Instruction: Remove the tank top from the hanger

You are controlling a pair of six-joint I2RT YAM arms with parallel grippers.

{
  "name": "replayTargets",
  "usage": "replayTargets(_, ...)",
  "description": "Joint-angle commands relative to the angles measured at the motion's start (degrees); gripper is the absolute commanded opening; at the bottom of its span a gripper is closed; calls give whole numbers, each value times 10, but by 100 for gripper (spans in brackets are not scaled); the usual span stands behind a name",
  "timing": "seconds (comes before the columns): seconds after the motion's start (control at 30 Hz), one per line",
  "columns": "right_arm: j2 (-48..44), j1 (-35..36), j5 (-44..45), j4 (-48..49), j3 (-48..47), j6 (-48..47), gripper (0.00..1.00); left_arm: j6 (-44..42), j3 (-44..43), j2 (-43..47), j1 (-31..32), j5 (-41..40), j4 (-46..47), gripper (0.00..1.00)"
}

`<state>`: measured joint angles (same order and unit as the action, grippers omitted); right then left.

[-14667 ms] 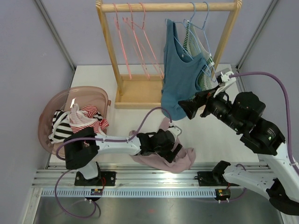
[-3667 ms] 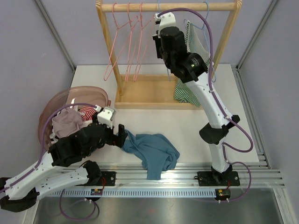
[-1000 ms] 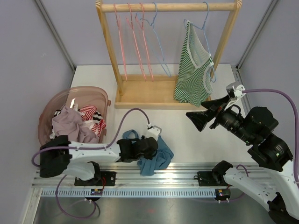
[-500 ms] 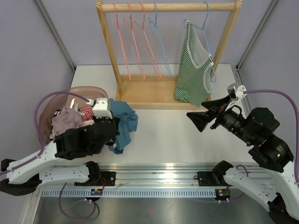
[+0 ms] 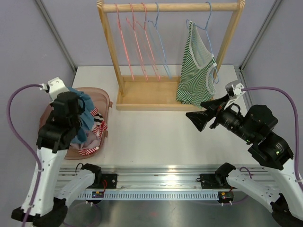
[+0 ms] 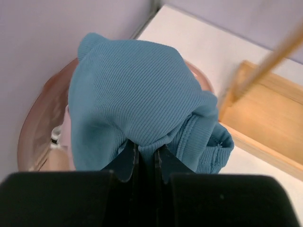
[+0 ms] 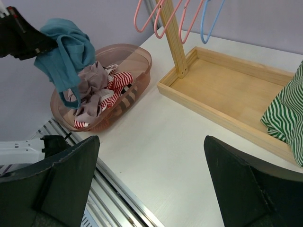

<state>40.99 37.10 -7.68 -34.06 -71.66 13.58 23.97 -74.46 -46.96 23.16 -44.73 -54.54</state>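
A blue tank top [image 5: 84,118] hangs bunched from my left gripper [image 5: 75,112], which is shut on a fold of it [image 6: 137,94] above the pink basket [image 5: 105,97]. In the left wrist view the jaws pinch the ribbed cloth at the left gripper [image 6: 146,153]. A green striped tank top [image 5: 194,71] hangs on a blue hanger [image 5: 209,26] at the right end of the wooden rack [image 5: 170,7]. My right gripper [image 5: 199,118] is wide open and holds nothing, in the air just below and to the right of the striped top's hem [image 7: 284,109].
The basket [image 7: 137,53] holds several pink, red-striped and black-striped garments. Three pink hangers [image 5: 132,38] and a blue hanger [image 5: 158,40] hang bare on the rack's left half. The rack's wooden tray base [image 5: 147,97] lies on the white table [image 5: 151,137].
My left arm has swung left and up from the table's front, carrying the blue tank top over the basket. The right arm has barely shifted.
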Motion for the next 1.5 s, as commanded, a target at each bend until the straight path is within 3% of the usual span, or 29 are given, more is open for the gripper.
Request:
replayTargets(0.0, 3, 2, -25, 35, -6, 12, 100, -52, 27, -40, -168, 216, 94, 0)
replayTargets(0.07, 3, 2, -27, 37, -2, 14, 99, -41, 59, -73, -250, 287, 110, 0)
replayTargets(0.23, 11, 2, -33, 51, 21, 14, 100, -26, 79, -231, -361, 414, 144, 0)
replayTargets(0.33, 22, 2, -24, 62, 35, 24, 99, -4, 81, -320, -427, 540, 153, 2)
replayTargets(0.37, 26, 2, -16, 63, 37, 28, 99, -2, 82, -336, -433, 547, 154, 14)
replayTargets(0.53, 53, 1, 121, 21, 22, 66, 99, -5, 87, -351, -428, 567, 159, 55)
replayTargets(0.57, 58, 2, 166, 8, 7, 69, 100, -5, 87, -345, -427, 564, 159, 70)
replayTargets(0.67, 73, 3, 229, -35, -18, 69, 100, -7, 94, -300, -420, 573, 170, 99)
replayTargets(0.9, 71, 2, 294, -73, -46, 44, 100, -26, 108, -166, -380, 571, 186, 99)
replayTargets(1.13, 105, 2, 370, -80, -88, -29, 99, -65, 88, -45, -185, 334, 129, 99)
replayTargets(1.3, 183, -2, 413, -67, -160, -99, 99, -55, 111, 28, -111, 369, 115, 99)
replayTargets(1.47, 280, -51, 342, -80, -292, -131, 99, -61, 142, 77, -62, 367, 94, 99)
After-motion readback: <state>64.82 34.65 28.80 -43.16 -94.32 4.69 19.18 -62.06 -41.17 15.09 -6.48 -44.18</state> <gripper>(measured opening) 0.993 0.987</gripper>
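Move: The left hand, with the blue tank top still pinched, has the basket's middle about 4 cm ahead, 5 cm left and 26 cm below; the rack's left foot is 17 cm ahead, 15 cm right. From the open right hand the green-striped top hangs some 21 cm straight ahead, 13 cm lower; the empty blue hanger is 22 cm ahead, 12 cm left, and the rack's right post 26 cm ahead, 10 cm right. Left lowers blue top 20-odd cm into basket, opens, rises rightward; right reaches 12 cm forward towards green-striped top. ##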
